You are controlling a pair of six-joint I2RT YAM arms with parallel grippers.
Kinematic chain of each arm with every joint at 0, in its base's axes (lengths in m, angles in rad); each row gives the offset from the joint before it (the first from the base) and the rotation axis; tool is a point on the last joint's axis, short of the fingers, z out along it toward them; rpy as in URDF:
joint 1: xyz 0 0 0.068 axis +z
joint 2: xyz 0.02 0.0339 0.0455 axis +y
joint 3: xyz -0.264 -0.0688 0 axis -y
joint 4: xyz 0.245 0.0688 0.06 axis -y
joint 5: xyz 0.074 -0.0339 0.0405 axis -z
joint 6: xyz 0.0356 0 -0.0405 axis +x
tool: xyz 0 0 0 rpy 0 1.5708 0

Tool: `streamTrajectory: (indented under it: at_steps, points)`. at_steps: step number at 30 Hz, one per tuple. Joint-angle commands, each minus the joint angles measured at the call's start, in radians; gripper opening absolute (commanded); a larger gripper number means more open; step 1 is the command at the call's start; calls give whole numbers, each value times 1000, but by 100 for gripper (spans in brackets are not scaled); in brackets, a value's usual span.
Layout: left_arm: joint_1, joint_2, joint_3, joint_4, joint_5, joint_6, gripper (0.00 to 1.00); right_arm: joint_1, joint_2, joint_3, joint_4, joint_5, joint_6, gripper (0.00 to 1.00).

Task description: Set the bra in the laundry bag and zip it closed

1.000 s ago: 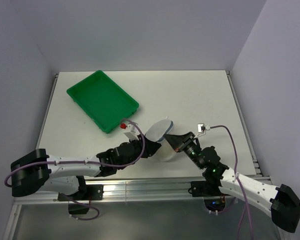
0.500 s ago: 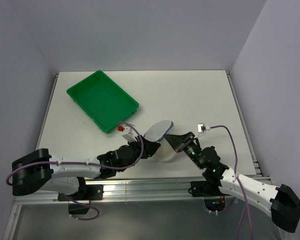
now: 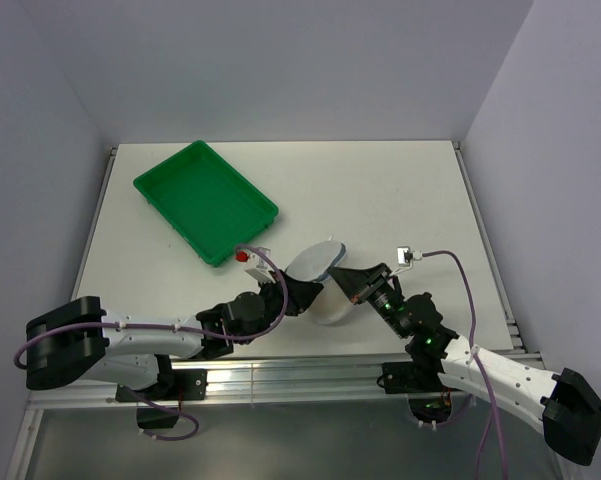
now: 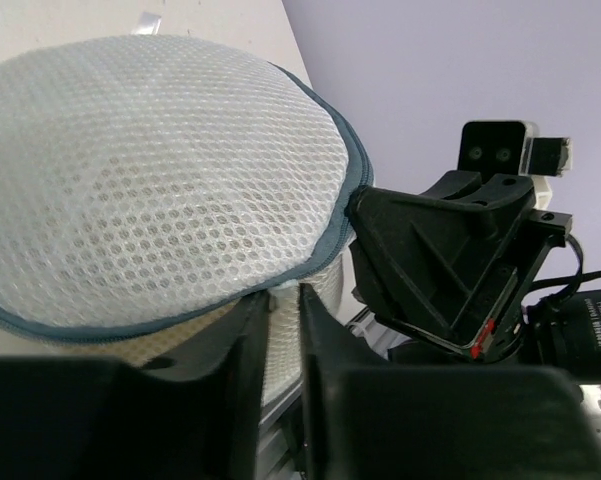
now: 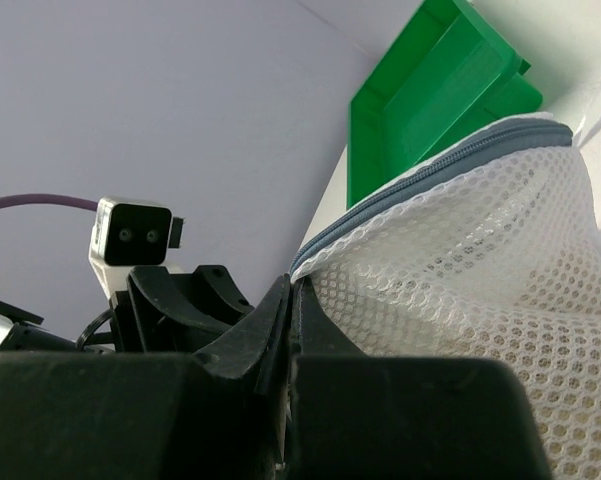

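The laundry bag, a round white mesh pouch with a dark zipper rim, sits between my two grippers near the table's front edge. In the left wrist view its domed top fills the upper left of the frame. A pale beige tint of the bra shows through the mesh below the rim. My left gripper has its fingertips nearly together on the bag's zipper rim. My right gripper is shut on the same rim, close beside the left one, jaws pressed together.
A green plastic tray lies at the back left, also visible behind the bag in the right wrist view. The table's front rail runs just below both arms. Each wrist camera sees the other gripper beside the bag.
My left gripper's jaws narrowed on the bag's rim, and it crept slightly toward the bag. The bag's top settled a little lower. The right gripper stayed put.
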Motion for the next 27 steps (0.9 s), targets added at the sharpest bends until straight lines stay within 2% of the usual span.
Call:
streamTrajectory:
  at_steps: [1, 7, 13, 16, 19, 21, 23, 27]
  points:
    - [-6, 3, 16, 61, -24, 18, 21, 5, -1, -125, 63, -17, 5, 0]
    - [-9, -12, 7, 24, -46, 1, 1, 5, -24, -122, 39, -14, 0, 0]
    - [-12, -55, -19, -49, -52, 9, 0, 2, -24, -111, 22, -10, -3, 0]
    - [-13, -102, -54, -152, -58, 7, 0, -27, -34, -96, -7, -32, -14, 0]
    - [-13, -174, -117, -264, -93, 1, 0, -88, -49, -67, -47, -127, -34, 0]
    - [-13, -224, -149, -331, -119, -16, 0, -186, -50, -47, -70, -203, -41, 0]
    - [-13, -306, -194, -429, -161, -43, 0, -286, -29, -32, -90, -335, -54, 0]
    - [-13, -460, -231, -580, -227, -74, 0, -372, 75, 59, -121, -495, -93, 0]
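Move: The zip pull lies practically between the left hand's slightly parted fingertips, not yet pinched, about 1 cm ahead and 1 cm to the right. The laundry bag's mesh lid is centred some 5 cm ahead and 1 cm left of that hand; the bag body sits roughly 2 cm back, 2 cm right and 7 cm below. From the right hand, which already pinches the zip band, the pull is about 3 cm back, 2 cm left and 2 cm lower. The left fingers close fully on the zip pull while the hand stays in place, then draw it along the open zip, away from the right hand, about 9 cm to the left and some 5 cm down, rolling slightly so the hand's left side rises. Late in this pull the right hand, still shut on the zip band, goes down, right and a little forward, about 4.5 cm in all, widening the distance between the hands. ##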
